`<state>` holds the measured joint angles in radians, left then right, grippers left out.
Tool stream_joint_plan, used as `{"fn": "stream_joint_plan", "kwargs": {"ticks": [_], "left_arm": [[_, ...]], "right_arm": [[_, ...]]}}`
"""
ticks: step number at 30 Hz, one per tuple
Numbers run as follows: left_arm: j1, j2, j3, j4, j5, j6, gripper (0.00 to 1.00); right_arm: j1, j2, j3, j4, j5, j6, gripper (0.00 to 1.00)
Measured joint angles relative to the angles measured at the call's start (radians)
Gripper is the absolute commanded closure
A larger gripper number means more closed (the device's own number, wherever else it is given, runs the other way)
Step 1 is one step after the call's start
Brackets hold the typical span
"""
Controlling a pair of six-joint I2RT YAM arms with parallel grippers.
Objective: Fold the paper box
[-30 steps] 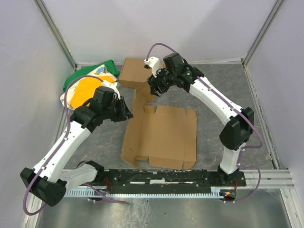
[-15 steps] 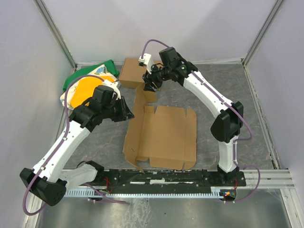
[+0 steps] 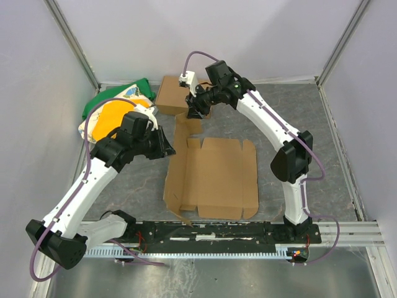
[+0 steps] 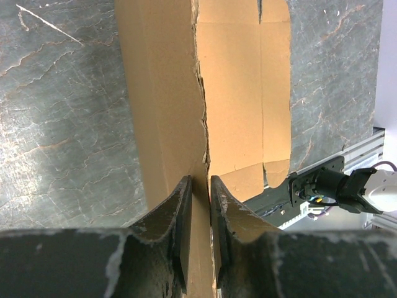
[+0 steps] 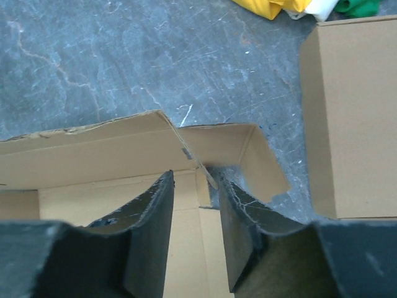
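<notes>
The paper box [image 3: 214, 177] lies as a brown die-cut sheet in the middle of the table, its left wall raised. My left gripper [image 3: 166, 145] is shut on that raised wall, and the cardboard edge [image 4: 200, 155] stands pinched between its fingers [image 4: 183, 205]. My right gripper [image 3: 197, 112] hovers over the sheet's far left corner. Its jaws are open. In the right wrist view the corner flap [image 5: 260, 164] sticks out past the right gripper [image 5: 193, 179], and the flap's thin edge runs in close to the right finger [image 5: 239, 205].
A ready-made brown cardboard box [image 3: 173, 94] sits at the back, just behind the right gripper, and shows as a ready-made box [image 5: 356, 118] in the right wrist view. A green, yellow and white bag [image 3: 115, 112] lies at the back left. Aluminium rail [image 3: 236, 233] runs along the near edge.
The right gripper has moved a little left to the sheet's far left corner flap, and its jaws have narrowed. The left gripper keeps its grip on the raised wall.
</notes>
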<state>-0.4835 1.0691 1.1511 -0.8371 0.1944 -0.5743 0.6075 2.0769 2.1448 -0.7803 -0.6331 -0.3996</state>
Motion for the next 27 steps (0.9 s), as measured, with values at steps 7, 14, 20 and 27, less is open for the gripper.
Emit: {"fn": "stream_joint_plan", "kwargs": {"ticks": [7, 14, 20, 27], "left_arm": [[0.0, 0.007, 0.0, 0.002, 0.021, 0.0, 0.75], [0.0, 0.011, 0.0, 0.006, 0.026, 0.0, 0.75], [0.0, 0.02, 0.0, 0.009, 0.039, 0.0, 0.76], [0.0, 0.033, 0.0, 0.019, 0.046, -0.001, 0.75]], "right_arm": [[-0.001, 0.0, -0.039, -0.017, -0.048, 0.014, 0.62], [0.01, -0.002, -0.083, -0.015, -0.082, 0.087, 0.8], [0.052, -0.002, -0.09, -0.003, -0.007, 0.218, 0.95], [0.087, -0.02, -0.117, 0.051, 0.134, 0.437, 0.94]]}}
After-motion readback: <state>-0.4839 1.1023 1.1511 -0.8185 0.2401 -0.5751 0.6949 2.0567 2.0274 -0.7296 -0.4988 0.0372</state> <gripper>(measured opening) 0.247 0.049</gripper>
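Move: Just behind the right hand stands the small tab at the far end of the raised left wall, about 3 cm back, 3 cm to its left and 4 cm lower. The closed carton lies some 14 cm ahead, 6 cm left and 18 cm down; the box's flat floor panel is centred roughly 17 cm back, 9 cm right and 20 cm down. From the left hand, already gripping the wall's top edge, that tab is about 10 cm ahead, 5 cm right, nearly level. Drawing back and sinking towards the tab, the right hand travels about 5 cm, then shifts some 2 cm left as its half-open fingers close and pinch the tab. Its wrist rolls the far side down about 20 degrees and swings clockwise late on. The left fingers keep their hold on the wall's edge, easing barely a centimetre right. ##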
